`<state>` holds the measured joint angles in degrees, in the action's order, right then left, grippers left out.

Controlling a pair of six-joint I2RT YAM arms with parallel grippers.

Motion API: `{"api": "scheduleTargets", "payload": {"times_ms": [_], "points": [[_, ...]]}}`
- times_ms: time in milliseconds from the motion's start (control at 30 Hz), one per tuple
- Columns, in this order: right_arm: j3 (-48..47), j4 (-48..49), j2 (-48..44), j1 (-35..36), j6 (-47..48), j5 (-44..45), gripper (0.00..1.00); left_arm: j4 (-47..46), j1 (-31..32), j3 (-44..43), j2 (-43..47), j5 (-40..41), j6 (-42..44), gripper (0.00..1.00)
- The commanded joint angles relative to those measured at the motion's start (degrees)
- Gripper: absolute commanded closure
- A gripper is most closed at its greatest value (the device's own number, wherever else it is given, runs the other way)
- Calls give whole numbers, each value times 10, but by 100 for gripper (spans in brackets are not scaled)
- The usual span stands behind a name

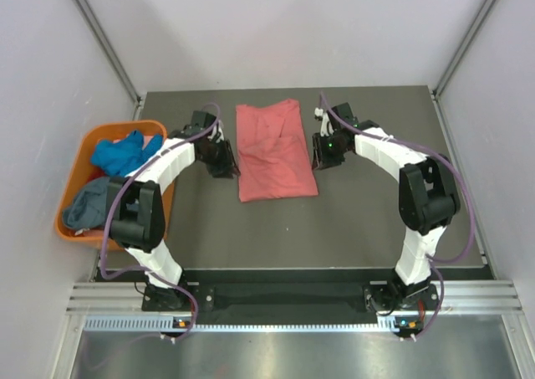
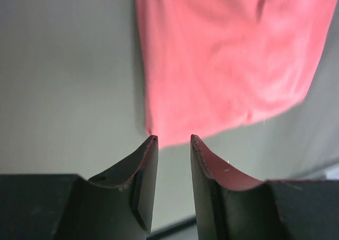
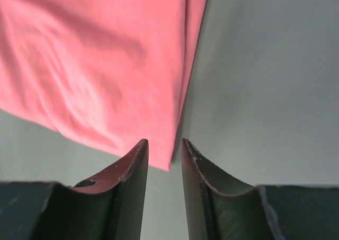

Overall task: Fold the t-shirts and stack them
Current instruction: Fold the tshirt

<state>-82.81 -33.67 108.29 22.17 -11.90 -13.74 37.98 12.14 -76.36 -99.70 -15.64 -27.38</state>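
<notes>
A salmon-pink t-shirt (image 1: pixel 274 151) lies folded into a long rectangle on the middle of the dark table. My left gripper (image 1: pixel 227 163) sits at its left edge and my right gripper (image 1: pixel 320 155) at its right edge. In the left wrist view the pink shirt (image 2: pixel 228 60) has its near corner just beyond the left gripper (image 2: pixel 173 139), whose jaws stand apart with only table between them. The right wrist view shows the shirt (image 3: pixel 100 65) ending in front of the open, empty right gripper (image 3: pixel 164 142). A bright blue shirt (image 1: pixel 125 151) and a slate grey-blue shirt (image 1: pixel 88 205) lie crumpled in the tub.
An orange plastic tub (image 1: pixel 90 139) stands at the table's left edge, beside the left arm. The dark table mat (image 1: pixel 334 220) runs from the shirt toward the arm bases. Pale walls close in the back and both sides.
</notes>
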Motion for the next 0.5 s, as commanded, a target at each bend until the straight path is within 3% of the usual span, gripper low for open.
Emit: {"api": "scheduleTargets", "payload": {"times_ms": [0,133,467], "points": [[35,13,-27,-6,35,-30,68,-68,17,66,32,-87,-17,64],[62,25,-23,-6,41,-51,67,-78,33,113,34,-71,-23,64],[128,62,-21,-6,37,-63,66,-68,61,136,17,6,-14,62]]}}
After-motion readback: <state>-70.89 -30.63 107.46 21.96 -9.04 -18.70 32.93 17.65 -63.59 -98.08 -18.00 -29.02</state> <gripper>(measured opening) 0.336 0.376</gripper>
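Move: Both hands are empty above the sides of the folded t-shirt. Its near left corner is about 7 cm back, 3 cm right and 8 cm below the left hand; the near right corner is some 7 cm straight back and 7 cm below the right hand. The t-shirt's far edge has its middle roughly 21 cm ahead and 10 cm right of the left hand. The orange bin's middle is about 38 cm to its left and 4 cm back. No contact with the cloth can be made out as both part-open grippers head for the t-shirt's near corners, drawing back and sinking together. The left goes about 6 cm back, 5 down and 3 right, easing almost to a stop by its corner; the right goes 5 cm back and as much down, still sinking. Both wrists tip slightly to point more straight down, fingers staying open. ##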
